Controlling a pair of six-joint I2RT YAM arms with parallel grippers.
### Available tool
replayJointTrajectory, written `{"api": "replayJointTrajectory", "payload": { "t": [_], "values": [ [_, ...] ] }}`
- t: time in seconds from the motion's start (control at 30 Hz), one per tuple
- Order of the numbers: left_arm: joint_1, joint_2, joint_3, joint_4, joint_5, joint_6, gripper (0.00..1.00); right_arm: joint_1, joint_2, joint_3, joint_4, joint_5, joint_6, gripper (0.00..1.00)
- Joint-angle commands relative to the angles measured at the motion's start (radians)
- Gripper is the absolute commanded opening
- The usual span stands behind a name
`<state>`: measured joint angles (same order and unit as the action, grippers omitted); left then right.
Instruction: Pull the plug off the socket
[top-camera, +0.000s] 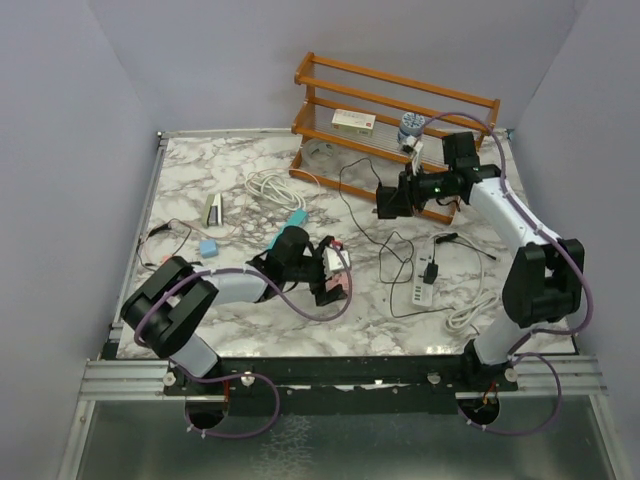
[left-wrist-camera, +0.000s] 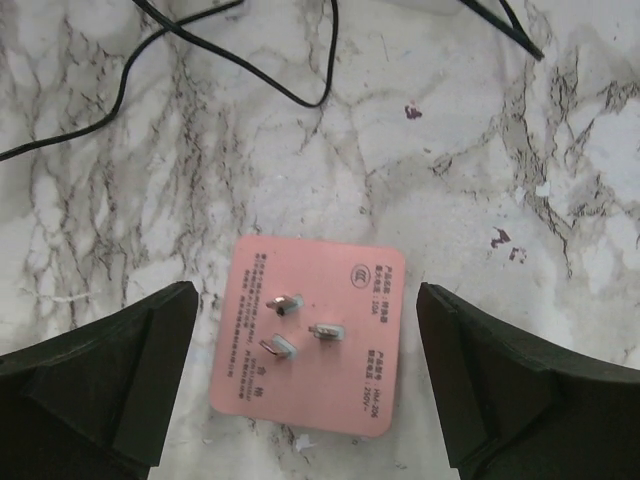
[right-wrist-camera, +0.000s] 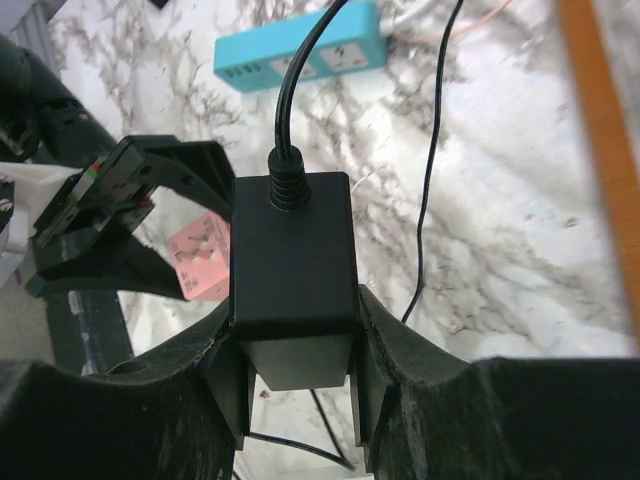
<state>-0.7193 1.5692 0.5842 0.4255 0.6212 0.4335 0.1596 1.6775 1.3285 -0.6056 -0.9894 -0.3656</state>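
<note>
A pink square socket adapter (left-wrist-camera: 310, 335) lies flat on the marble table with its three metal prongs facing up. My left gripper (left-wrist-camera: 305, 335) hovers over it, open, one finger on each side and touching nothing. In the top view this gripper (top-camera: 332, 272) is near the table's middle. My right gripper (right-wrist-camera: 295, 345) is shut on a black plug block (right-wrist-camera: 290, 260) and holds it above the table, apart from the pink adapter (right-wrist-camera: 200, 262). Its black cable (right-wrist-camera: 290, 90) leads away from the top. In the top view the plug (top-camera: 390, 200) hangs in front of the rack.
A wooden rack (top-camera: 395, 110) stands at the back right. Below the right gripper lies a white power strip (top-camera: 428, 270) with loose black cables. A teal power strip (top-camera: 290, 222), a white cable coil (top-camera: 275, 185) and a small blue block (top-camera: 208, 247) are on the left half.
</note>
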Motion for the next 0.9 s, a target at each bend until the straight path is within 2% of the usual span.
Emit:
{"api": "replayJointTrajectory", "payload": {
  "t": [0.0, 0.13, 0.3, 0.47, 0.77, 0.87],
  "values": [
    [0.007, -0.067, 0.087, -0.011, 0.018, -0.038, 0.99, 0.001, -0.071, 0.133, -0.035, 0.092, -0.016, 0.01],
    [0.009, -0.089, 0.162, -0.057, 0.012, -0.057, 0.99, 0.001, -0.088, 0.229, -0.045, 0.132, 0.02, 0.01],
    [0.007, -0.025, 0.305, -0.179, 0.026, -0.101, 0.99, 0.001, -0.133, 0.207, 0.039, 0.233, 0.109, 0.01],
    [-0.029, 0.094, 0.393, -0.178, -0.013, -0.176, 0.99, 0.001, -0.194, 0.144, 0.117, 0.324, 0.164, 0.0],
    [-0.092, 0.35, 0.572, -0.132, 0.022, -0.409, 0.99, 0.001, -0.241, 0.095, 0.103, 0.43, 0.15, 0.01],
    [-0.11, 0.419, 0.61, -0.105, 0.068, -0.467, 0.91, 0.001, -0.248, 0.074, 0.097, 0.435, 0.143, 0.0]
  ]
}}
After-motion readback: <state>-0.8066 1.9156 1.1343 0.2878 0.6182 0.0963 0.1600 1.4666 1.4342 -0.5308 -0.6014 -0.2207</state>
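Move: My left hand is already open at the pink socket, just 3 cm below it. The black cord's loop is about 14 cm to its right, 4 cm ahead and 5 cm lower; the black plug on the white power strip is 22 cm right, 2 cm ahead, about level. From my right hand, still holding the pulled plug, the shelf's front rail is 7 cm ahead and some 16 cm below, the blue tin 14 cm ahead, 1 cm right, 7 cm below. I lift my left hand off beside the pink socket in an arc: about 11 cm up and some 5 cm forward, then right and down over the cord loop towards the power strip, fingers staying wide, 11 cm farther right overall. My right hand keeps its grip on the plug, raising it about 10 cm and slightly forward, then easing right while turning roughly 20 degrees clockwise. ##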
